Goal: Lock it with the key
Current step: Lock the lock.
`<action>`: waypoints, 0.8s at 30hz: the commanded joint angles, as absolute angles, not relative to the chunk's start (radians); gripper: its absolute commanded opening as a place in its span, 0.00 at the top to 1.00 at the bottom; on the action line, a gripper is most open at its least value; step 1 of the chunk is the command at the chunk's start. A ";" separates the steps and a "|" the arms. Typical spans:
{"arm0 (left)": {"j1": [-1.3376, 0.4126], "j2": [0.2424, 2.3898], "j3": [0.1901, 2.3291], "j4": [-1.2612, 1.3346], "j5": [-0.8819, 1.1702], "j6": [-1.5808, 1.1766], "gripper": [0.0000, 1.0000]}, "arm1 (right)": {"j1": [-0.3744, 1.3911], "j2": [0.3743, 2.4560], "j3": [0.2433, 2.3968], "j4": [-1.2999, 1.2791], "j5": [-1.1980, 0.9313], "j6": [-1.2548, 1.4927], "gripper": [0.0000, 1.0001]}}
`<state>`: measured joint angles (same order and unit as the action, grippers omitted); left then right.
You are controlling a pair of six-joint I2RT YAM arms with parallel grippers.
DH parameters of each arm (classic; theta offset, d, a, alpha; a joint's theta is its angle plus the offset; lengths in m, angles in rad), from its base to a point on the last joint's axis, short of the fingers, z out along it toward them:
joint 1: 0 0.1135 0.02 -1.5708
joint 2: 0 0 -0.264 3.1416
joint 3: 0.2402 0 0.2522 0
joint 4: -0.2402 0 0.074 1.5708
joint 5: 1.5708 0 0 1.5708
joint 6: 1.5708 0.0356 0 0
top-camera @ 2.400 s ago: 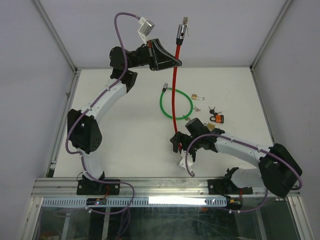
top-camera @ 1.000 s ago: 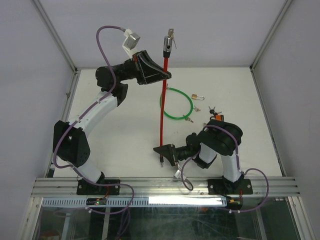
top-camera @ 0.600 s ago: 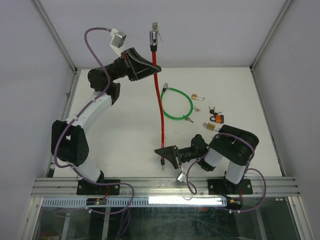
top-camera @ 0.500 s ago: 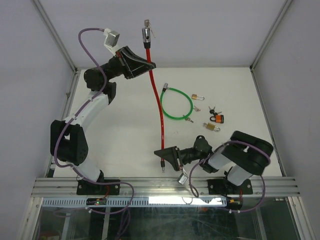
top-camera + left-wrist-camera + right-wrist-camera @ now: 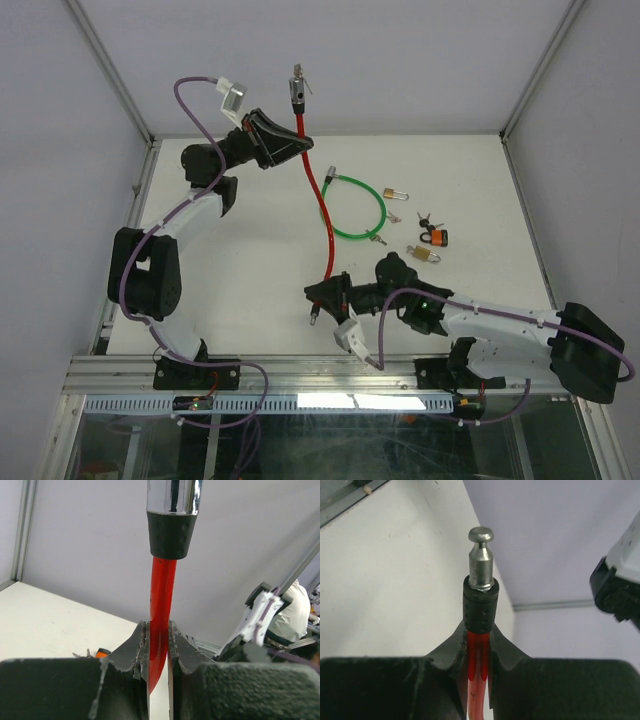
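Observation:
A red cable lock [image 5: 322, 205] hangs between both grippers. My left gripper [image 5: 298, 146] is raised at the back and shut on the red cable [image 5: 160, 605], just below the black collar and chrome lock head [image 5: 173, 495]. In the top view a small metal piece that looks like the key [image 5: 301, 72] sticks out of the lock head [image 5: 297, 95]. My right gripper [image 5: 326, 293], low over the near table, is shut on the cable's other end [image 5: 480, 655]. The black collar and steel locking pin [image 5: 481, 555] protrude beyond its fingers.
A green cable lock [image 5: 352, 208] lies coiled on the white table [image 5: 250, 250]. To its right lie a brass padlock [image 5: 395, 192], loose keys [image 5: 425, 217], an orange padlock [image 5: 436, 237] and another brass padlock [image 5: 422, 254]. Frame posts stand at the table's corners.
The right gripper closed on the cable's pin end, and its arm reached further left and rose. The left gripper shifted leftward with the lock head, and the cable now bows.

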<state>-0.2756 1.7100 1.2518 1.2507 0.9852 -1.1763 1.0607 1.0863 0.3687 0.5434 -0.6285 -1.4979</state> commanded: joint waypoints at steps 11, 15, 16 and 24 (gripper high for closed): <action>-0.292 1.543 0.874 1.310 0.856 -0.696 1.00 | 0.717 1.168 1.100 -0.460 -1.000 -0.431 1.00; -0.314 1.455 0.711 1.312 0.772 -0.490 1.00 | 0.596 1.286 1.170 -0.547 -1.267 -0.305 1.00; -0.323 1.440 0.673 1.322 0.757 -0.438 1.00 | 0.578 1.311 1.181 -0.551 -1.315 -0.273 1.00; -0.392 1.334 0.495 1.330 0.746 -0.132 1.00 | 0.519 1.374 1.126 -0.356 -1.461 -0.012 1.00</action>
<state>-0.3592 1.4082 0.5255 1.2942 0.7837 -0.3786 0.5468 1.4048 1.1366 -0.5053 -1.3128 -0.2344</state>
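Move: The red cable lock is already held in both hands. Its lock head sits about 7 cm above the left fingers and 3 cm forward and 2 cm left of them; from the right hand it lies roughly 27 cm ahead, 2 cm left and 29 cm up. The pin end is some 27 cm back from the left hand, level sideways, 25 cm below. On the table, the green cable ring lies about 32 cm ahead and 11 cm right of the right hand, the brass padlock 21 cm ahead and 29 cm right, both 18 cm below. The red cable's two ends are brought towards each other. The left hand, still pinching just below the lock head, sinks about 15 cm, then also draws back, turning counter-clockwise. The right hand keeps its pinch behind the pin, rises and then eases down a little, going forward and to its right, while rolling over by some 105 degrees so the pin swings from down-and-back to up. ##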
